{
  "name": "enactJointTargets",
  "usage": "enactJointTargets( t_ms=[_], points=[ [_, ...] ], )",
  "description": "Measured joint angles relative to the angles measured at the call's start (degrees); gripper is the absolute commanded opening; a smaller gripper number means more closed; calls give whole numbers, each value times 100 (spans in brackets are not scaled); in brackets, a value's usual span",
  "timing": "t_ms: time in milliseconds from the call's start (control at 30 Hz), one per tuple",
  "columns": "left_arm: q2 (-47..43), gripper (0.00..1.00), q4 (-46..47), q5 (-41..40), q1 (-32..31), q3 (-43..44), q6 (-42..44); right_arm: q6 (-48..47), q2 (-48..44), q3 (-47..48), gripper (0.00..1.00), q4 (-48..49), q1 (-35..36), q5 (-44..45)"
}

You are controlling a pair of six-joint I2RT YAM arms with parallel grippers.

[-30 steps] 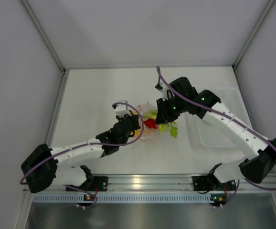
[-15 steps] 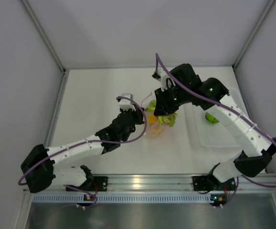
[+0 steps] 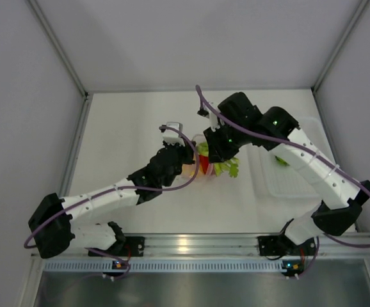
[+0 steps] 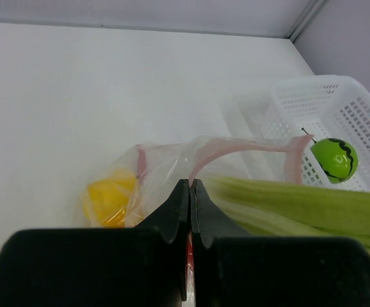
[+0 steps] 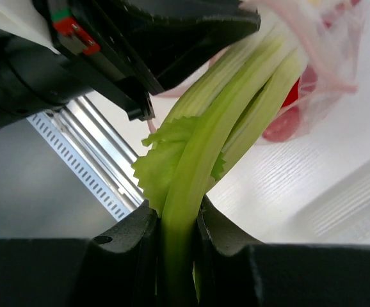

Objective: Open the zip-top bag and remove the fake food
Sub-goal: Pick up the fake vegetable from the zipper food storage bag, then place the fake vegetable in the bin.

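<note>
The zip-top bag [image 4: 166, 163] is clear crinkly plastic with a pink zip strip [image 4: 236, 146], lying mid-table [image 3: 200, 171]. My left gripper [image 4: 190, 183] is shut on the bag's edge beside the strip, and it shows left of the bag from above [image 3: 185, 160]. Inside the bag are a yellow piece [image 4: 108, 199] and a red piece [image 5: 286, 120]. My right gripper [image 5: 177, 208] is shut on a pale green leafy stalk [image 5: 236, 96] whose far end reaches into the bag's mouth. From above, this gripper [image 3: 218, 152] hangs over the bag and the stalk [image 3: 228, 167].
A white perforated tray [image 3: 290, 187] stands to the right of the bag, with a green ball [image 3: 281, 160] inside it [image 4: 333, 160]. The metal rail [image 3: 191, 243] runs along the near edge. Grey walls enclose the table on three sides.
My right arm has risen a little over the bag with the stalk in its grip, uncovering the green ball in the tray. My left gripper has shifted slightly farther out, still pinching the bag.
</note>
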Motion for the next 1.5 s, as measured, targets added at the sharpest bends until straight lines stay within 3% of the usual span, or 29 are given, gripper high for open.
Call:
enactJointTargets(
  t_ms=[167,433,667,1067,1267,1500],
  points=[
    [0,0,9,2,11,63,72,66,-138,516,0,42,-157,52],
    [103,0,-20,-55,94,74,20,269,-1246,385,0,234,-1231,-608],
    [131,0,-157,-114,170,76,-103,297,-1797,389,0,286,-1692,-870],
    [-214,0,-400,-142,297,76,-168,632,-2243,391,0,590,-2754,63],
    [-297,0,-592,7,315,79,-208,634,-2647,-743,0,1029,-3261,846],
    [-295,0,-691,289,321,83,-278,616,-2710,-2367,0,1685,-4758,1027]
  ],
)
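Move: The celery is already in the right fingers, its pale end still in the mouth of the zip-top bag, which stands roughly 6 cm left, 8 cm ahead and 15 cm below the right hand. The white tray it is bound for has its middle some 31 cm to the right, 11 cm ahead and 25 cm down, with the green tomato in it about 27 cm right and 11 cm ahead. From the left hand, the tray's middle is around 40 cm right, a few cm ahead. The celery is drawn up out of the bag mouth by the right hand, which climbs about 15 cm while going right, then sinks some 12 cm as it swings on right and forward to the tray, turning clockwise along the way and keeping its grip. The left fingers stay shut on the bag's rim, shifting only a couple of centimetres. ##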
